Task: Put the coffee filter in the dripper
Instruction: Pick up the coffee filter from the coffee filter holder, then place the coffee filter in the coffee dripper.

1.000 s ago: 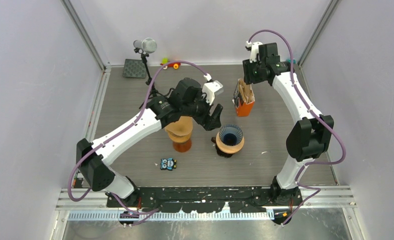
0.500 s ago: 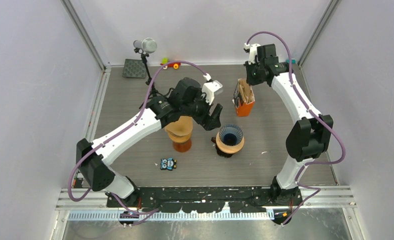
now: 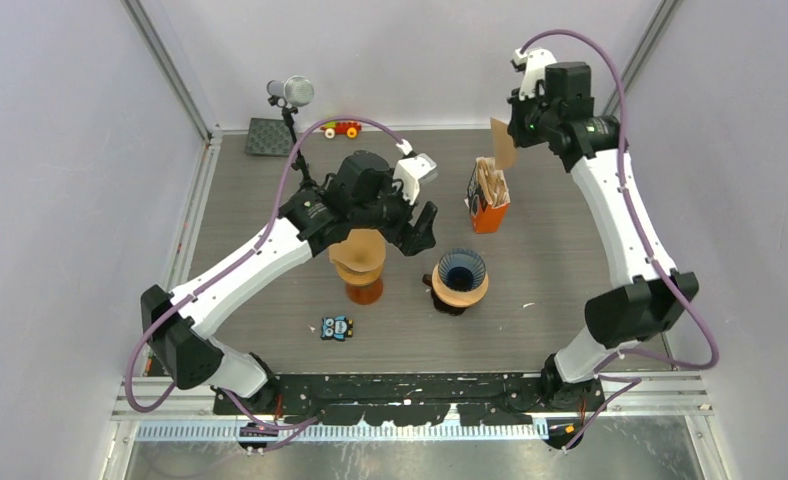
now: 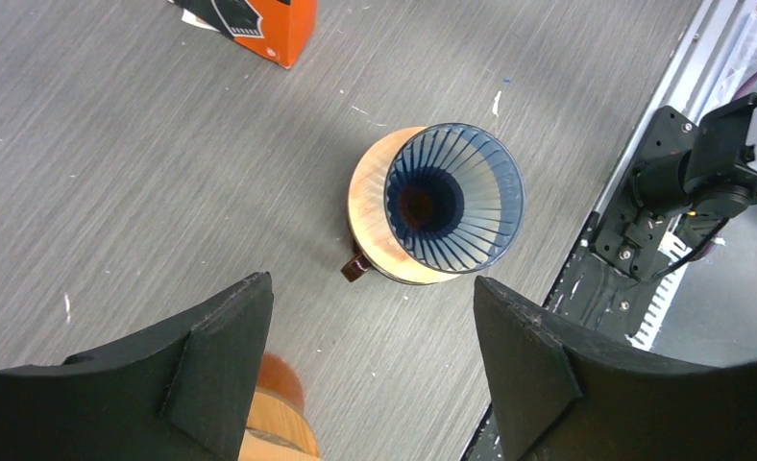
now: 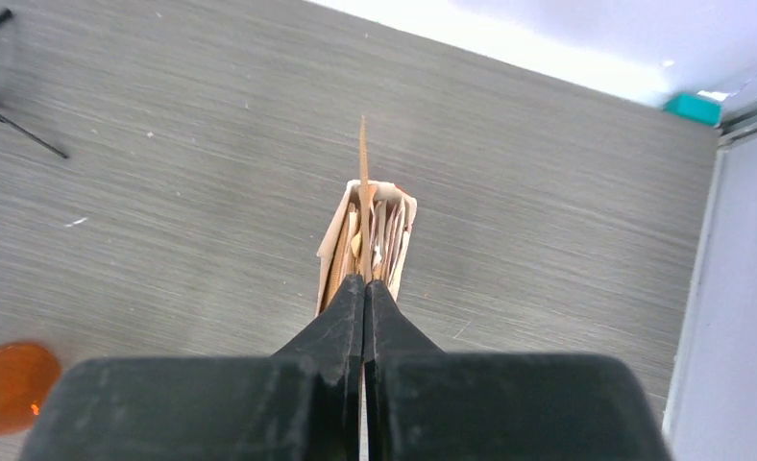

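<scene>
The dripper [image 3: 461, 272] is a dark blue ribbed cone on a wooden ring, standing mid-table; in the left wrist view the dripper [image 4: 454, 197] is empty. My left gripper [image 3: 420, 232] hovers just left of it, open [image 4: 370, 283], nothing between its fingers. My right gripper [image 3: 517, 128] is raised at the back right, shut on one brown coffee filter [image 3: 502, 143]. That filter hangs above the orange box [image 3: 489, 212] holding several more filters. In the right wrist view the held filter [image 5: 362, 163] shows edge-on beyond the pinched fingertips [image 5: 366, 283], over the filter stack [image 5: 386, 226].
An orange glass server with a wooden collar [image 3: 362, 265] stands under the left arm. A small owl toy [image 3: 336, 328] lies near the front. A microphone on a tripod [image 3: 290, 95], a black pad [image 3: 268, 137] and a toy car [image 3: 342, 128] sit at the back left.
My right gripper shut on a filter inside the box, then rose almost straight up, drawing it out. The left arm shifted slightly back, its gripper still open.
</scene>
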`<act>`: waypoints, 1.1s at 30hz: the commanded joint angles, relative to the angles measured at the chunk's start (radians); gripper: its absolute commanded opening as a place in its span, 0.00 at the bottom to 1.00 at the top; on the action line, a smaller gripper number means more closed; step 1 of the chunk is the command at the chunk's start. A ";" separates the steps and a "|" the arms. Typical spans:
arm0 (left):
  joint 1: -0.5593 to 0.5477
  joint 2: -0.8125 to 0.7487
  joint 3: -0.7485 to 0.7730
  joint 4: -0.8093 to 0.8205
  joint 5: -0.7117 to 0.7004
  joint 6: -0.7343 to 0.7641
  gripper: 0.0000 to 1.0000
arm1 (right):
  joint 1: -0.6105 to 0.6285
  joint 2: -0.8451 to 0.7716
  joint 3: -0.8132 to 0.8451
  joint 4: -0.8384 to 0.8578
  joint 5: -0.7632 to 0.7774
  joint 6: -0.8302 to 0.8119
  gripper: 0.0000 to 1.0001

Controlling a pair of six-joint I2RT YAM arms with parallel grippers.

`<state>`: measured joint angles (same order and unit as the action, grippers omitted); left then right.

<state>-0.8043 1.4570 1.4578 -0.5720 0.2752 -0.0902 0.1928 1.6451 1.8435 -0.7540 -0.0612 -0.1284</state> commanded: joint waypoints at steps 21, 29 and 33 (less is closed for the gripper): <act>0.016 -0.269 0.110 -0.119 0.155 0.597 0.81 | 0.300 -0.434 -0.197 -0.174 -0.596 -0.192 0.00; 0.013 -0.223 0.132 -0.178 0.293 0.656 0.77 | 0.322 -0.420 -0.200 -0.195 -0.733 -0.191 0.00; 0.014 -0.178 0.165 -0.195 0.314 0.672 0.75 | 0.322 -0.432 -0.210 -0.199 -0.772 -0.191 0.00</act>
<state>-0.7898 1.2499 1.5661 -0.7448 0.5228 0.5419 0.5095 1.2259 1.6398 -0.9619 -0.7506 -0.3130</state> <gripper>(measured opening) 0.756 0.026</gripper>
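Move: The coffee filter, pinched in the right fingers, has its middle about 22 cm ahead of the left hand, 17 right and 2 lower. From the left hand the blue dripper lies level, 10 cm right and 13 down, the filled dripper 2 ahead, 13 left and 12 down. From the right hand, the blue dripper lies 20 cm back, 11 left and 18 down; the filter box is 1 back, 22 straight below. Keep the pinch on the filter and swing the right hand some 25 cm back and 15 left, arching a little upward, turning counter-clockwise nearly 60 degrees so the filter's free end comes to the left gripper. Raise the open left gripper about 12 cm, then ease it down slightly and back, tipping its fingers up towards level and turning clockwise; don't close yet. ##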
